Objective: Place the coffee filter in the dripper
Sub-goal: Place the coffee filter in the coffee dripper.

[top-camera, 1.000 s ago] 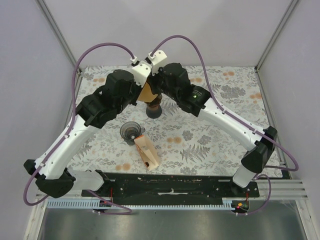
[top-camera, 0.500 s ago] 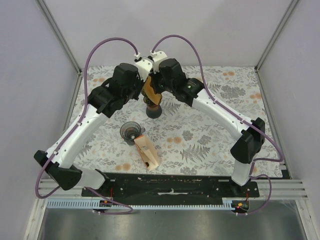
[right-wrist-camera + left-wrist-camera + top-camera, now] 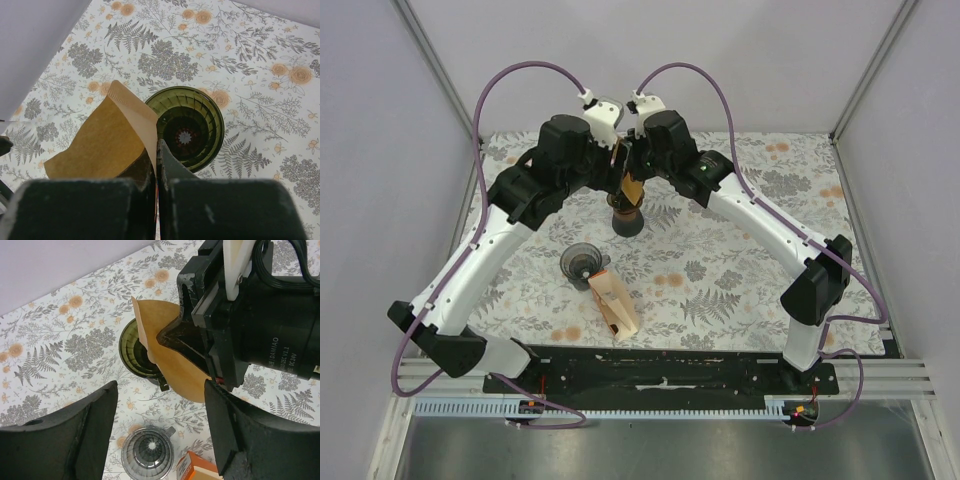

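Note:
My right gripper (image 3: 157, 150) is shut on one edge of the brown paper coffee filter (image 3: 100, 140), holding it just above and to the left of the olive-green dripper (image 3: 190, 130). In the left wrist view the filter (image 3: 175, 360) hangs partly over the dripper (image 3: 135, 347), pinched by the right gripper (image 3: 162, 337). My left gripper (image 3: 160, 425) is open, its fingers (image 3: 95, 410) apart from the filter and holding nothing. From above, both wrists meet over the dripper (image 3: 627, 222) at the back centre, with the filter (image 3: 633, 188) between them.
A clear grey dripper (image 3: 581, 262) stands nearer the front, seen also as a clear grey dripper (image 3: 148, 452) under my left fingers. An orange and tan filter box (image 3: 613, 305) lies beside it. Frame posts stand at the back corners of the flowered cloth (image 3: 740, 270).
My left gripper has opened, let go of the filter and drawn back. The right gripper stays shut on the filter, which now hangs over the green dripper.

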You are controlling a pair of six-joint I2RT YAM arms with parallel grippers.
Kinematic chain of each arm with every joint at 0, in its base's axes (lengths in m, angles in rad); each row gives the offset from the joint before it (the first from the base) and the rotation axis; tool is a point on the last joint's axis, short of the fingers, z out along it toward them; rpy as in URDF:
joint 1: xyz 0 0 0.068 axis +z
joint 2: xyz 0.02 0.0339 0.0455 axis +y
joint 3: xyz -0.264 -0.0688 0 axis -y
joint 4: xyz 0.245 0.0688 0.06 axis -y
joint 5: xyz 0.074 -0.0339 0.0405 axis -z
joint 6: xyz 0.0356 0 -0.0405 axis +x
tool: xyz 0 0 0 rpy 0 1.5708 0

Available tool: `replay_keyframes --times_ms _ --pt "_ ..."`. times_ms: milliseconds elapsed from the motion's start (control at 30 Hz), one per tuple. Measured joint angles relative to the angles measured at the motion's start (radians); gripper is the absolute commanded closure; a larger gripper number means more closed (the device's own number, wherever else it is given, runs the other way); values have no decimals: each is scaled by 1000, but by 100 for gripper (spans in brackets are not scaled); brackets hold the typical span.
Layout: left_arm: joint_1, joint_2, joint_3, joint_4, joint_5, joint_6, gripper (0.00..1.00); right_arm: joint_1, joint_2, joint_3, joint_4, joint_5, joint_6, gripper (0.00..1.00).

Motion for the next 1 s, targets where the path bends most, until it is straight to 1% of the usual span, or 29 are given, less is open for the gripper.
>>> replay_keyframes --times_ms 67,233,433,500,567,600,733,933,967,1000 --pt "0 1 -11 8 -10 -8 32 -1 0 0 -2 -3 10 100" --pt "0 19 -55 51 -98 -13 40 -1 0 0 -2 -19 23 100" --pt "1 57 -92 79 -147 -23 58 -1 -1 -2 -2 -52 27 100" --pt "2 61 -100 82 -175 -23 68 -1 -2 -9 -2 -50 27 100" --pt "11 61 -105 89 -207 -24 83 -9 -6 -21 -3 -51 26 100" --pt "21 61 -107 96 -222 -26 88 -12 -6 -26 -2 -52 26 100" --pt "67 61 -125 118 -235 -28 92 -34 -8 -33 -3 -61 24 100" --pt "77 63 -151 146 -185 -27 97 -47 -8 -32 -20 -63 11 100" --pt "80 64 -151 148 -175 -27 98 -48 -7 -32 -23 -63 7 98" --pt "84 66 -151 150 -166 -27 98 -48 -7 -32 -25 -63 5 93"
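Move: The coffee filter is still pinched by its right side in my right hand. Its middle lies about 4 cm ahead of my open left hand and 7 cm below, and 3 cm left and 1 cm back of my right. The dripper on its stand sits roughly 5 cm ahead, 1 cm left and 13 cm below my right hand. The glass cup stands some 12 cm back and 11 cm left of the dripper, 13 cm lower. I reach my left hand forward and down, about 5 cm each way, to the filter's free left side. I swing it some 4 cm left while it turns about 15 degrees counter-clockwise, and close its wide-open fingers to pinch the paper. My right hand keeps its grip and eases about 1.5 cm right and down. ##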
